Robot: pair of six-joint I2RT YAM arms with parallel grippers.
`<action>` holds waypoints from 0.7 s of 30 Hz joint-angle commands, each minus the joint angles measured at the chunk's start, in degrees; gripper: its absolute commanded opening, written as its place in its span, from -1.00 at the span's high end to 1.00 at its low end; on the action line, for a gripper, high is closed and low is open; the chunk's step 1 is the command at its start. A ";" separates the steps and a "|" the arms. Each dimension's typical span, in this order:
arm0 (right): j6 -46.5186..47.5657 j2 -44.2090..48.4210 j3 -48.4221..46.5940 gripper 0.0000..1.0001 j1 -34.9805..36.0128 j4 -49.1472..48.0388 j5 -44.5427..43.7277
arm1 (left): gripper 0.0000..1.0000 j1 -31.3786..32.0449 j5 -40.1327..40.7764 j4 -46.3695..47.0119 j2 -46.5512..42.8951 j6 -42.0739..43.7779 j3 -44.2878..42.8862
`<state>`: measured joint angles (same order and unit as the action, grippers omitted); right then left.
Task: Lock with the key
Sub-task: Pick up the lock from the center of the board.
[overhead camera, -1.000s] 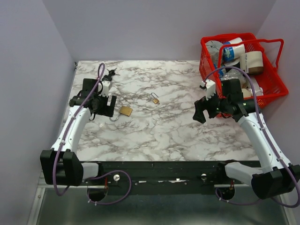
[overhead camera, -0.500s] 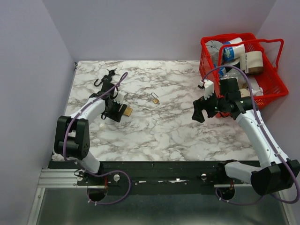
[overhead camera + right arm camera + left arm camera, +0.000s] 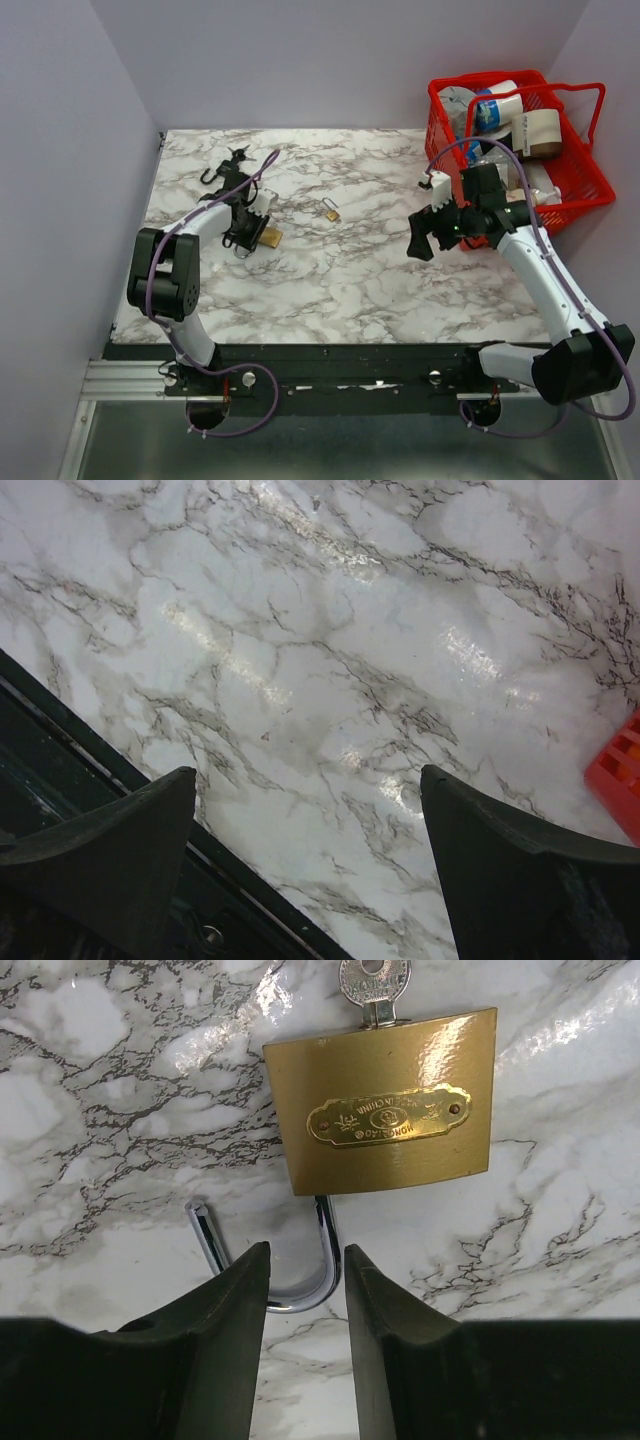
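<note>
A large brass padlock (image 3: pixel 380 1100) lies flat on the marble table (image 3: pixel 350 280), also seen from above (image 3: pixel 268 237). Its silver shackle (image 3: pixel 268 1295) stands open, and a round silver metal head (image 3: pixel 372 978) sticks out of its far end. My left gripper (image 3: pixel 305 1252) is low over the shackle's bend, with its jaws narrowed but still apart and the shackle's right leg between them. The key bunch with black heads (image 3: pixel 238 155) lies at the back left. My right gripper (image 3: pixel 428 215) hovers open over bare marble (image 3: pixel 310 780).
A squat black padlock (image 3: pixel 214 176) lies beside the key bunch. A small brass padlock (image 3: pixel 331 211) sits mid-table. A red basket (image 3: pixel 590 180) full of items stands at the back right, close behind my right arm. The table's dark front edge (image 3: pixel 120 770) shows below the right gripper.
My left arm has swung right from the table's left side onto the large brass padlock's shackle, and its jaws have narrowed. The right gripper has drifted slightly left.
</note>
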<state>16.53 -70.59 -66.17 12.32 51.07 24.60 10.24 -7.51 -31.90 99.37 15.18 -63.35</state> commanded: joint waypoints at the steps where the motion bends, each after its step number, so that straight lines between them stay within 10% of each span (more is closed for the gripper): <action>1: -0.80 -1.22 -1.68 -1.00 0.16 0.52 1.59 | -0.06 0.22 -2.76 1.84 0.56 0.55 -1.15; 3: -0.54 -1.39 -1.77 -1.00 0.16 0.52 1.59 | -0.39 0.22 -4.96 0.19 0.73 -0.32 -2.29; 4: -0.54 -1.48 -1.77 -1.00 0.16 0.44 1.50 | -0.97 0.39 -5.76 -0.52 1.00 -0.85 -3.78; 21: -1.33 -3.24 -2.74 -1.00 0.16 0.26 1.42 | -0.97 3.64 0.12 4.21 5.83 -12.19 -6.17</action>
<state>15.88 -73.43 -67.42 12.32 51.07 24.97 12.69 -10.33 -29.95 103.81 5.69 -68.25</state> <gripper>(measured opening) 0.998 0.987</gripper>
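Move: The large padlock's body lies about 4 cm right of the left hand and 3 cm ahead, roughly a centimetre below; its shackle lies right under the fingertips, about 1 cm left. The small padlock is some 16 cm right and 8 cm ahead, the black keys about 16 cm ahead and 4 cm left. From the right hand, the large padlock is about 30 cm left, 8 cm ahead and 16 cm below. Left fingers open wide around the shackle, then shift about 4 cm right-forward, arching over to the padlock body. ##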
